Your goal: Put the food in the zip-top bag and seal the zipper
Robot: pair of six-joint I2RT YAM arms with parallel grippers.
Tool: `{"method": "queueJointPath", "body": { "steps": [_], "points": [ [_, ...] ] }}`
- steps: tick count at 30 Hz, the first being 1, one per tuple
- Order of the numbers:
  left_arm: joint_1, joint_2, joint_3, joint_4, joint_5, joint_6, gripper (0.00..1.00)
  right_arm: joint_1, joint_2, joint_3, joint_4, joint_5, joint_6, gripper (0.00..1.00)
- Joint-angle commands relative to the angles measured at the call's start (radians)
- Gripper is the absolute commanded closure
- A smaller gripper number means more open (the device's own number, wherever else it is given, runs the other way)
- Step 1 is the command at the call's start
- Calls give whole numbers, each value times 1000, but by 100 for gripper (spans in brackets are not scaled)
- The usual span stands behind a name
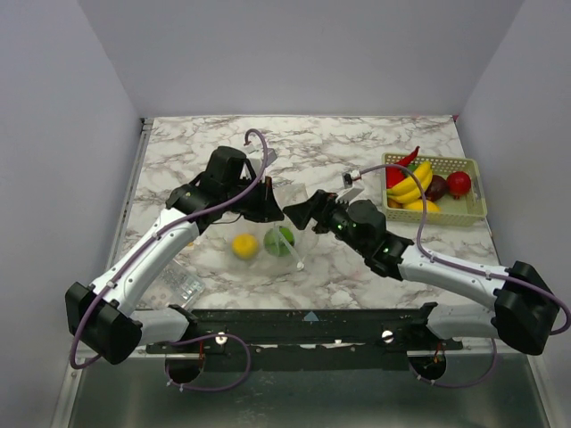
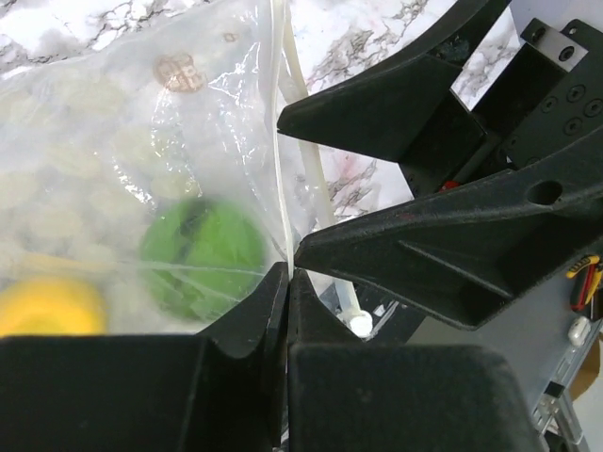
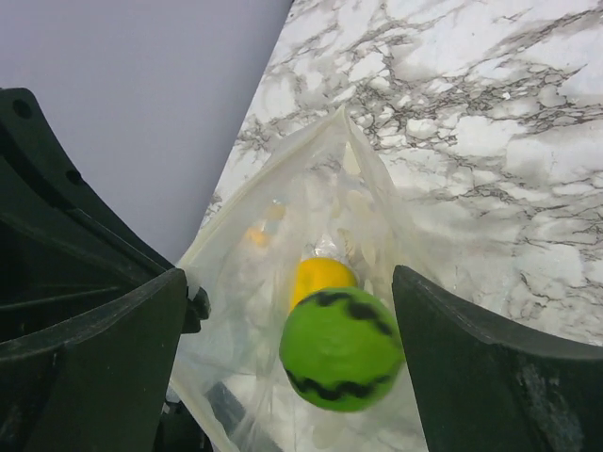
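Note:
The clear zip-top bag (image 1: 299,254) lies mid-table, its mouth held up. My left gripper (image 1: 266,207) (image 2: 287,275) is shut on the bag's rim at the pale zipper (image 2: 294,85). A yellow toy fruit (image 1: 245,245) (image 3: 320,276) rests inside the bag. My right gripper (image 1: 302,212) (image 3: 290,311) is open at the mouth. Beyond its fingers (image 3: 471,367) is a green ball with black zigzag stripes (image 3: 341,348) (image 1: 279,239) (image 2: 203,254), slightly blurred and touching neither finger. It sits inside the bag.
A pale green basket (image 1: 480,192) at the right holds bananas (image 1: 412,185), a red apple (image 1: 459,183), a dark fruit and a red pepper. A small crinkly clear packet (image 1: 183,285) lies by the left arm. Grey walls enclose the table.

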Motion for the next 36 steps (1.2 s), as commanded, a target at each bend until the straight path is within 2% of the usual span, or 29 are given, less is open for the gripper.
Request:
{"method": "queueJointPath", "body": {
  "steps": [1, 6, 10, 19, 22, 28, 36],
  "points": [
    [-10, -8, 33, -37, -19, -59, 100, 7, -3, 59, -125, 25, -25, 9],
    [-10, 22, 66, -71, -52, 6, 100, 7, -45, 75, -177, 46, -34, 10],
    [-11, 16, 79, -82, -115, 58, 100, 7, -71, 135, -337, 105, -94, 9],
    [-14, 21, 27, -67, -178, 105, 100, -34, -212, 150, -589, 401, -211, 1],
    [-13, 20, 28, -69, -171, 109, 100, -143, -235, 172, -645, 416, -253, 1],
    [-17, -2, 15, -65, -154, 111, 100, -485, -200, 269, -761, 306, -273, 2],
    [-20, -21, -12, -47, -110, 104, 100, -804, -11, 372, -820, 277, -245, 5]
  ]
}}
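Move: The food basket's middle is about 39 cm to the right of my open right hand, 13 cm farther out and 14 cm below. In it the bananas lie some 33 cm right and 14 cm out, the dark avocado 40 cm right and 13 cm out, the red fruit 46 cm right and 14 cm out. The just-released watermelon is 6 cm left, level fore and aft, 10 cm below. From my left hand the basket is 44 cm right, 13 cm ahead, 15 cm below. With the fingers still wide open, I linger briefly over the bag mouth, then sweep my right hand fast to the right, about 31 cm and some 10 cm forward, towards the food basket, turning the wrist roughly 50 degrees clockwise and rolling its left side down. My left hand keeps its pinch on the bag's edge, easing a couple of centimetres left and down. ##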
